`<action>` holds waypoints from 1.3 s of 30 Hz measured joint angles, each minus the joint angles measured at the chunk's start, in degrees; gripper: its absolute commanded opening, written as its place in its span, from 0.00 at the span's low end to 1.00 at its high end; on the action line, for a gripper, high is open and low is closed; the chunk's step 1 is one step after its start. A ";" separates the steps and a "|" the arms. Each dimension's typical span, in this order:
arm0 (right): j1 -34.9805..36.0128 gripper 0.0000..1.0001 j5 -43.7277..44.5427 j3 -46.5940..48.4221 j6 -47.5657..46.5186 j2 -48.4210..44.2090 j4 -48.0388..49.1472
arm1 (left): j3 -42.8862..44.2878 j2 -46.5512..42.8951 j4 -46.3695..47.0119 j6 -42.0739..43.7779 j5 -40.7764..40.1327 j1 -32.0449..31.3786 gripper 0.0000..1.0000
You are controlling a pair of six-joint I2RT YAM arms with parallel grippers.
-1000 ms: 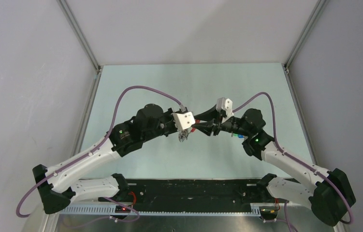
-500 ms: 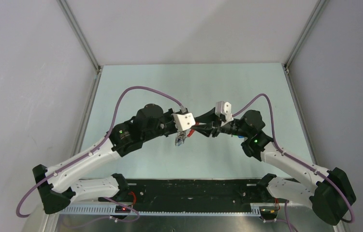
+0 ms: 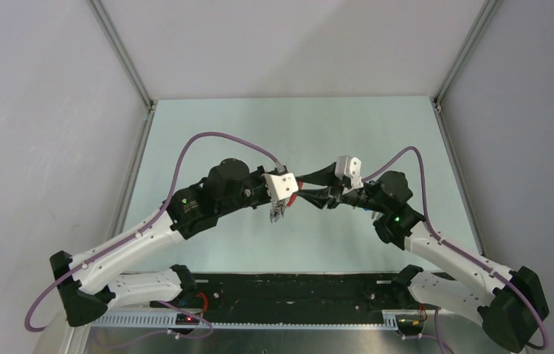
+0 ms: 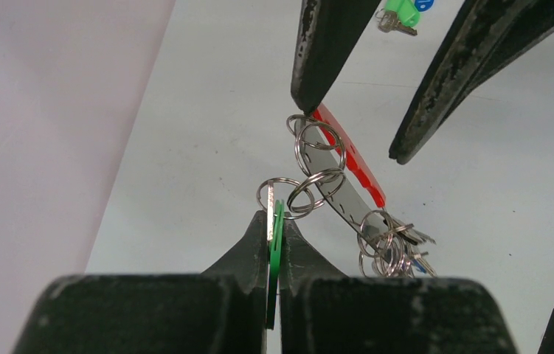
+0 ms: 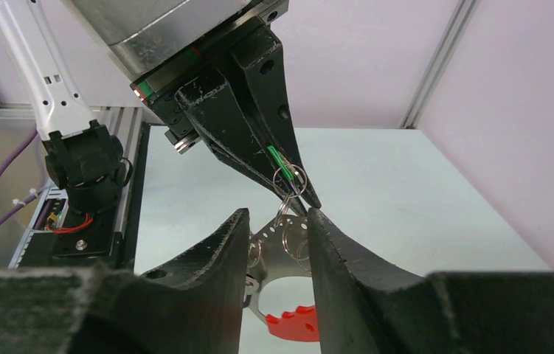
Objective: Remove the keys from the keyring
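Note:
My left gripper (image 4: 275,214) is shut on the flat green head of a key (image 4: 278,228), held in the air above the table. From that key a chain of small silver rings (image 4: 316,158) leads to the keyring (image 4: 351,155), a red and silver loop. More keys (image 4: 395,247) hang bunched at its lower end. My right gripper (image 5: 277,214) is open, its fingers on either side of the keyring's silver plate (image 5: 281,258). One fingertip (image 4: 307,99) is at the top rings; the other stands apart. In the top view both grippers (image 3: 281,210) (image 3: 310,193) meet over the table's middle.
Loose keys with green and blue heads (image 4: 404,10) lie on the pale green table (image 3: 259,125) beyond the right gripper. Grey walls and metal frame posts (image 3: 122,63) enclose the table. The left arm's base and cables (image 5: 78,169) stand at the near edge.
The right arm has shifted a little to the right and its wrist has turned slightly. The left gripper holds the green key in the same place.

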 measured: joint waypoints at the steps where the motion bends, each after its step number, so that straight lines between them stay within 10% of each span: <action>1: 0.00 0.35 0.07 0.00 -0.15 -0.28 -0.17 | 0.00 0.00 -0.02 -0.02 0.00 0.00 0.00; 17: 1.57 0.30 -0.66 2.47 -1.42 3.67 -1.73 | 0.00 0.00 0.00 0.00 0.46 0.02 0.00; 25: 1.90 0.00 0.24 2.60 -1.66 4.48 -1.86 | -0.02 0.00 -0.02 0.00 1.57 0.02 0.00; 39: 1.29 0.00 4.70 2.89 -0.59 0.94 -7.43 | -0.31 -0.02 0.07 0.00 1.99 0.02 0.00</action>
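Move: The ring linked to the green key's own ring hangs about 2 cm to the left of the right hand's open fingertips, level ahead and some 1 cm lower; the green key's ring is about 3 cm left, level ahead and at finger height. The metal plate hangs about 3 cm below, 1 cm left and level ahead; the other keys' bunch is roughly 5 cm back, 4 cm left, 6 cm below. From the left hand the linked ring is about 1 cm ahead, 2 cm right, 2 cm lower. The linking ring below the green key is taken by the right hand, which eases back slightly, then slides left and forward nearly 2 cm while sinking about 1 cm, shuts its part-open fingers to pinch the ring, and draws back right about 1 cm. The left hand keeps its pinch on the green key, drifting half a centimetre back and right. ##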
